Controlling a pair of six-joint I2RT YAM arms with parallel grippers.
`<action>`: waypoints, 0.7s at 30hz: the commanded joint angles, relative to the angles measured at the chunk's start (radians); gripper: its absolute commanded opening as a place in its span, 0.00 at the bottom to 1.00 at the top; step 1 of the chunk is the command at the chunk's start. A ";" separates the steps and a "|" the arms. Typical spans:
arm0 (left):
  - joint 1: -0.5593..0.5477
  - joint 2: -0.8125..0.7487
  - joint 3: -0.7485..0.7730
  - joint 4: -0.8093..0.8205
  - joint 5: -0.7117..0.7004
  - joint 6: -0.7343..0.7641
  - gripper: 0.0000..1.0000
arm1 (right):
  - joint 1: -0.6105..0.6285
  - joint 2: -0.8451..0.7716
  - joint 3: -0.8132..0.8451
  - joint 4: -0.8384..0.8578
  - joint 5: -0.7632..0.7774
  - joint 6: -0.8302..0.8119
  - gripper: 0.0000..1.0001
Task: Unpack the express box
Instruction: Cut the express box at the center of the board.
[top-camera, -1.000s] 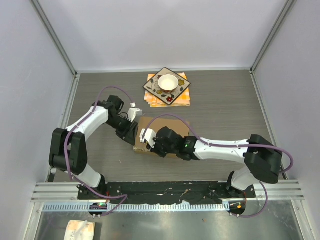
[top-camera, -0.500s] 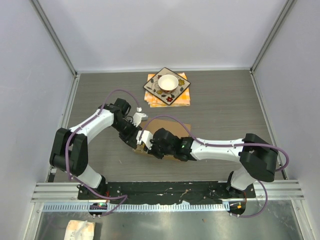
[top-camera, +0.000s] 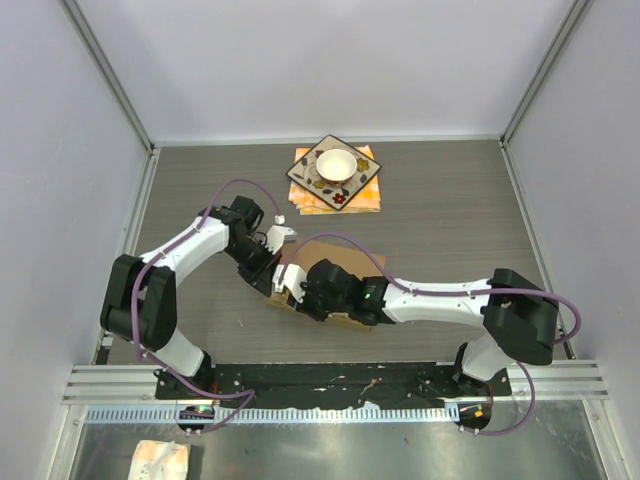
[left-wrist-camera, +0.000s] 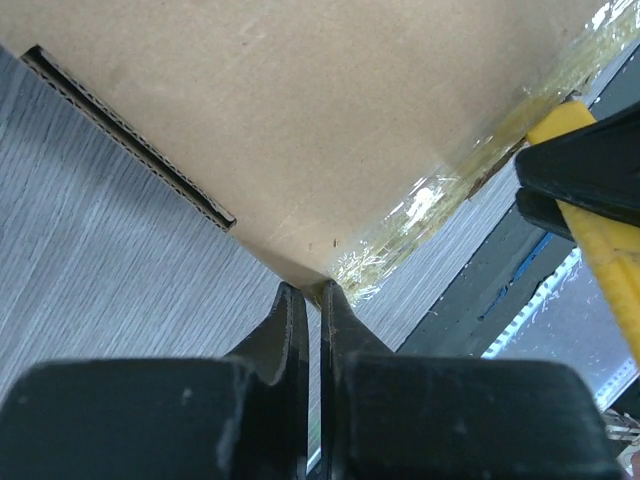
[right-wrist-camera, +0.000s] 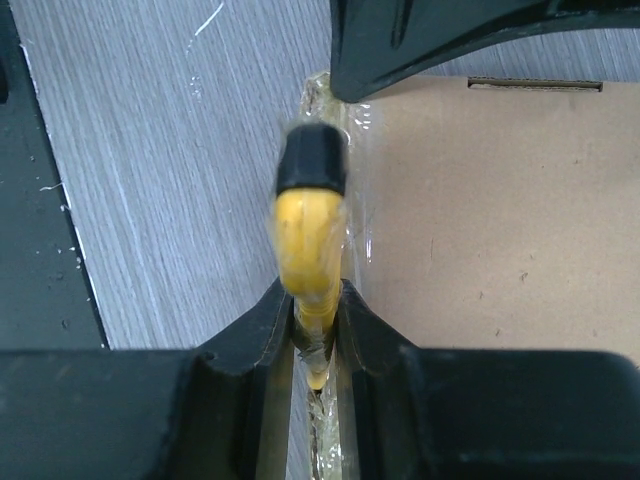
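The express box (top-camera: 345, 252), flat brown cardboard, lies mid-table under my right arm. In the left wrist view, clear tape (left-wrist-camera: 420, 205) runs along one edge of the box (left-wrist-camera: 300, 120). My left gripper (left-wrist-camera: 312, 290) is shut, its tips against the box's corner; I cannot tell whether it pinches anything. It shows from above at the near-left corner (top-camera: 268, 283). My right gripper (right-wrist-camera: 315, 295) is shut on a yellow tool with a black tip (right-wrist-camera: 308, 225), held along the taped edge of the box (right-wrist-camera: 490, 220). From above, the right gripper (top-camera: 292, 287) sits close beside the left one.
An orange-patterned square plate (top-camera: 313, 180) with a white bowl (top-camera: 337, 163) lies on an orange cloth at the back. Grey walls close in the left, right and far sides. A metal rail (top-camera: 330, 378) runs along the near edge.
My left gripper has closed at the box's near-left corner. The right gripper with the yellow tool has barely moved.
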 joint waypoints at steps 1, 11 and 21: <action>-0.027 0.079 -0.066 0.101 -0.224 0.061 0.00 | 0.006 -0.096 -0.026 -0.021 0.008 0.011 0.01; -0.015 0.102 -0.044 0.149 -0.351 0.074 0.00 | 0.014 -0.236 -0.080 -0.170 0.072 0.048 0.01; 0.001 0.105 -0.035 0.144 -0.361 0.088 0.00 | 0.029 -0.305 -0.112 -0.321 0.119 0.114 0.01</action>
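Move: The right hand already holds the yellow cutter at the express box's taped near edge. That edge's middle is some 5 cm to its right, 2 cm back and 3 cm lower, and the near-left corner is about 7 cm left and 2 cm ahead. The box's middle lies roughly 5 cm ahead and 7 cm right. From the left hand, at that corner with fingers already shut, the taped edge's middle is about 12 cm right and 4 cm back. The right arm draws the yellow cutter about 5 cm to the right along the taped near edge, away from the near-left corner, easing back some 2 cm with the slant of the edge and rising about 2.5 cm while the fingers keep their grip and the hand turns only a little clockwise towards the end. The left hand stays almost in place with its shut fingertips still against the near-left corner, steadying the box against the pull and rolling only slightly. ##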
